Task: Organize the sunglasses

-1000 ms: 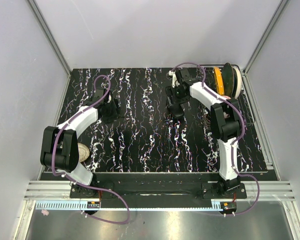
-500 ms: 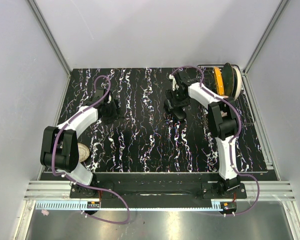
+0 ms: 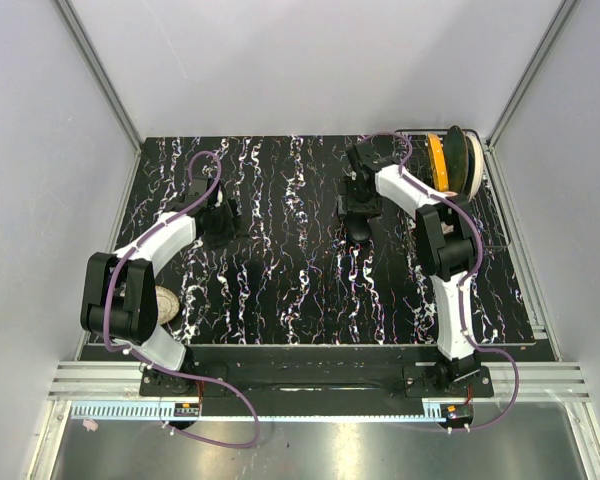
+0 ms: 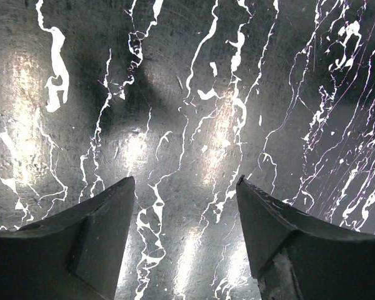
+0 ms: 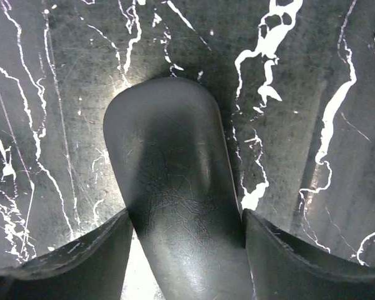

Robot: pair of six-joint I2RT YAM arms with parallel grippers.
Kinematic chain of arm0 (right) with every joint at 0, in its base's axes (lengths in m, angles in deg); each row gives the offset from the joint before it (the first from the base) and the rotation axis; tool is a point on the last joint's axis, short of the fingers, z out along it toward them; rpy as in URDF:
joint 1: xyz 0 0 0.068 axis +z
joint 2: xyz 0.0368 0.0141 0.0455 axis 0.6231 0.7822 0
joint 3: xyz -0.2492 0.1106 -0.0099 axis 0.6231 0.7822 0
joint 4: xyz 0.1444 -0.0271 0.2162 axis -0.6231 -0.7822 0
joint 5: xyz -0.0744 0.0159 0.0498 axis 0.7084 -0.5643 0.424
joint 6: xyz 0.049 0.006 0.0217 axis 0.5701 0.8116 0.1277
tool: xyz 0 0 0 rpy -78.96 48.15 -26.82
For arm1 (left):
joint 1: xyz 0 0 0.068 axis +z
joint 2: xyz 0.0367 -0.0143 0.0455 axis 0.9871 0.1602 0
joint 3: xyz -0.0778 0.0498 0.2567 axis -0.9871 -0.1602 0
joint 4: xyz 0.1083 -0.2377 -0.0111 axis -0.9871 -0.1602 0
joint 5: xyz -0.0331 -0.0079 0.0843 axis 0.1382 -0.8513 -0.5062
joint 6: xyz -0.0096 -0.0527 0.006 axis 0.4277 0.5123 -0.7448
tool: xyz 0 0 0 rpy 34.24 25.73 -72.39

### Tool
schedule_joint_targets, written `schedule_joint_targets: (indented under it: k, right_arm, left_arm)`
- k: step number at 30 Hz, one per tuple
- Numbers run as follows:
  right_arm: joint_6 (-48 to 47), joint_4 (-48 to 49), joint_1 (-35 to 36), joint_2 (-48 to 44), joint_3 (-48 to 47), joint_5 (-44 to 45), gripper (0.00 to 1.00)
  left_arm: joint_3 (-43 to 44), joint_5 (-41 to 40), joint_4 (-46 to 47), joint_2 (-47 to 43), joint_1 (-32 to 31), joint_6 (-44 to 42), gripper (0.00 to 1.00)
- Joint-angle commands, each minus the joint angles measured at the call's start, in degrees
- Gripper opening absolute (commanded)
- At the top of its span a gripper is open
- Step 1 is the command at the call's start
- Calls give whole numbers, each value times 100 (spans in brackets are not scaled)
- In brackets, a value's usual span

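The sunglasses are out of view in every frame. A black oblong case (image 5: 169,156) lies on the dark marbled table (image 3: 280,260). My right gripper (image 5: 186,212) straddles it from above, both fingertips pressed against its sides. From the top view the right gripper (image 3: 360,212) sits at the back centre-right and mostly hides the case. My left gripper (image 4: 185,181) stands open over bare table at the left, nothing between its fingers; from above it (image 3: 223,222) hovers mid-left.
A wire rack (image 3: 495,215) runs along the right edge, with an orange and dark disc and a white plate (image 3: 452,160) standing at the back right corner. A round pale object (image 3: 168,303) lies by the left arm's base. Walls enclose the table.
My right gripper moved down slightly, turned over the case and closed in on its sides. The left arm has not moved.
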Motion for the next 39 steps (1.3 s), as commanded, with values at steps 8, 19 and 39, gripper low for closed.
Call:
schedule_joint_targets:
  k: [8, 19, 39]
  right_arm:
    - [247, 619, 65, -1377, 436, 895, 100]
    - [150, 1006, 56, -4020, 1999, 973, 100]
    - [695, 1737, 56, -7629, 3750, 2232, 100]
  left_arm:
    - [81, -2, 48, -800, 6, -259, 90]
    - [362, 429, -452, -1705, 6, -593, 99]
    - [1426, 218, -1288, -2831, -2, -1173, 99]
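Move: My right hand has the closed black sunglasses case between its fingers on the table, the case's middle being about 1 cm back of the hand and 1 cm below it. The pink mug stands some 19 cm to the right, roughly level with it and 3 cm higher; the yellow dish is about 15 cm ahead, 20 cm right and 5 cm up. From my left hand, the case lies roughly 10 cm ahead, 29 cm right and 5 cm below. I open my right fingers wide and let go of the case, easing slightly back and right. Then I lift off it, rising about 30 cm and swinging back some 15 cm and right towards the rack side, the fingertips tipping up and turning clockwise. My empty left hand rises about 20 cm too, drawing slightly back, tilting its fingers up and opening fully. ##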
